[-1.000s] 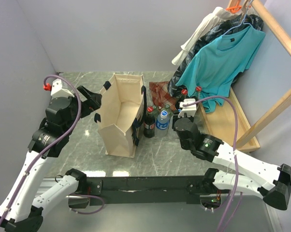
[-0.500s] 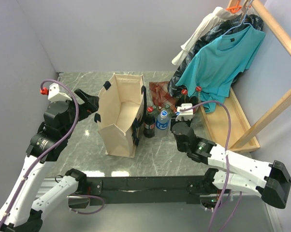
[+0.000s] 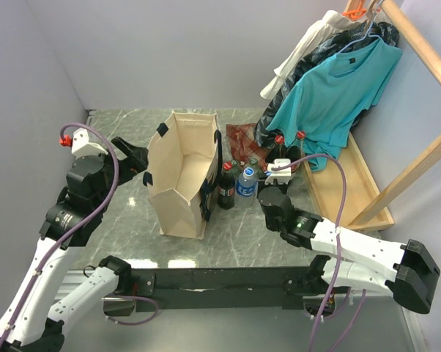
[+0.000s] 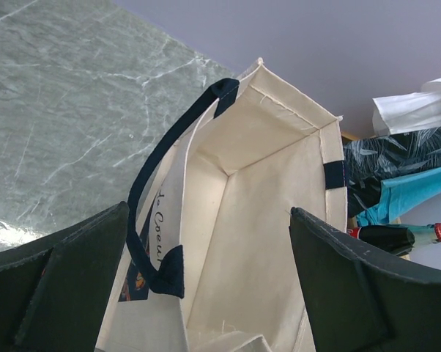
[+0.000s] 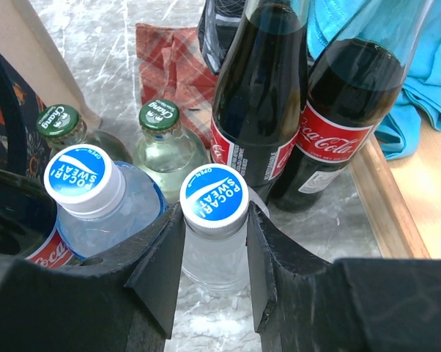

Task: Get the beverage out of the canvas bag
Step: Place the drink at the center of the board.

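Observation:
The beige canvas bag (image 3: 180, 172) stands open at mid-table, with navy handles (image 4: 154, 191). Its inside (image 4: 257, 205) shows only bare cloth. My left gripper (image 3: 136, 158) hovers open at the bag's left rim, its fingers (image 4: 74, 279) wide apart on either side of the opening and holding nothing. My right gripper (image 5: 215, 220) is shut on the neck of a clear beverage bottle with a blue-and-white cap (image 5: 215, 198), outside the bag to its right. That bottle's base is near the marble; I cannot tell if it touches. In the top view my right gripper (image 3: 264, 182) hides that bottle.
Around the held bottle stand a second blue-capped bottle (image 5: 85, 183), two green-capped bottles (image 5: 160, 117) and three cola bottles (image 5: 261, 110). A red plaid cloth (image 5: 180, 62) lies behind them. A wooden tray (image 3: 338, 183) and hanging clothes (image 3: 338, 95) fill the right.
My right arm has shifted slightly toward the near side, still shut on the bottle. My left gripper has eased a little away from the bag's left rim.

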You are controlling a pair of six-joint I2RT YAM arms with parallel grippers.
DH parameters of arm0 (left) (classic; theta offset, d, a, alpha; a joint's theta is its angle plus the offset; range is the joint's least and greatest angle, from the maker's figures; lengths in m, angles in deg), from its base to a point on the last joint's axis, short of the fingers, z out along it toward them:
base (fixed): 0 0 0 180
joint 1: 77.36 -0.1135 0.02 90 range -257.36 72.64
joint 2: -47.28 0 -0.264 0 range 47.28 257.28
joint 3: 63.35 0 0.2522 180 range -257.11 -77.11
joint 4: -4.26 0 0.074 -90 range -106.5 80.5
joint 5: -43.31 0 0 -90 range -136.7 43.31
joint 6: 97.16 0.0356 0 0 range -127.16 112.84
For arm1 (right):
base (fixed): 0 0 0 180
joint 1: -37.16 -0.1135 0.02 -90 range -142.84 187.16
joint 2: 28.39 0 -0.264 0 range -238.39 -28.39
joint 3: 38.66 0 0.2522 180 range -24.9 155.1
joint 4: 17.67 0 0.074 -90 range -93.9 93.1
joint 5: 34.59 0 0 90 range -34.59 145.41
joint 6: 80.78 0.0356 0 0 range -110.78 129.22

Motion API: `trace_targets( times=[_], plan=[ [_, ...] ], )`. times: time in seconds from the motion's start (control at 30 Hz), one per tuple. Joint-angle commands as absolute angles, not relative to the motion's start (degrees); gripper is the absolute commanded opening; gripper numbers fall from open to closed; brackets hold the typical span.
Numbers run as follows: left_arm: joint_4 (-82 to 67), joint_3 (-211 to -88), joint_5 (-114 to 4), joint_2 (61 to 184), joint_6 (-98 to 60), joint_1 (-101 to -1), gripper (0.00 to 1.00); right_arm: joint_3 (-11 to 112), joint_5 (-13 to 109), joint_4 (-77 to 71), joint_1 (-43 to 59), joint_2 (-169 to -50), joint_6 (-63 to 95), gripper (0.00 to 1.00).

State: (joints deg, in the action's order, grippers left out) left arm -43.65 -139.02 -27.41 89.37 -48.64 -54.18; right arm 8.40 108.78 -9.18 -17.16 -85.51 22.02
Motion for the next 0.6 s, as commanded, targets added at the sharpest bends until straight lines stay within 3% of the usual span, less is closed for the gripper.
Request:
trace_targets(
  times=[0.0,0.1,0.3,0.57],
  plan=[
    [-42.90,-138.73,-26.13,88.59,-48.91,-54.16,0.96,9.38,113.07,-17.00,-16.98,-82.45,24.51,0.42],
    [-43.07,-138.64,-26.30,88.59,-49.00,-54.16,0.96,9.03,113.42,-16.47,-16.89,-81.30,24.78,0.56],
    [-43.07,-138.02,-26.30,87.89,-48.73,-54.16,0.96,9.03,113.86,-15.07,-16.89,-78.93,24.16,0.71],
    [-43.34,-137.06,-25.08,86.13,-48.56,-54.16,0.96,11.74,114.39,-10.77,-16.98,-75.42,22.75,0.75]
  ],
)
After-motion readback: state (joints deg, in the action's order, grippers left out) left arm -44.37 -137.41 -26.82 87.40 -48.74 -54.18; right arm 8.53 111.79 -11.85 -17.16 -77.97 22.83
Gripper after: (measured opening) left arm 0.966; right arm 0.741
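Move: The right hand's fingers still hold the blue-capped drink bottle upright by its upper part, its middle about 6 cm straight below them. From that hand the other blue-capped bottle stands some 7 cm to the left and level with it, a small green-capped bottle 6 cm ahead and 4 cm left, and the nearer cola bottle 7 cm ahead and 1 cm right. For the left hand the held bottle lies about 40 cm to the right, roughly level ahead and some 20 cm lower. The right hand lets go of the blue-capped bottle: its fingers spread from a bit under half open to about three quarters, ending the grip on both sides. As they spread, the hand lifts straight up about 4.5 cm with only a slight shift right, tipping the fingertips up a little and rolling its left side up, some 10 degrees in all. ##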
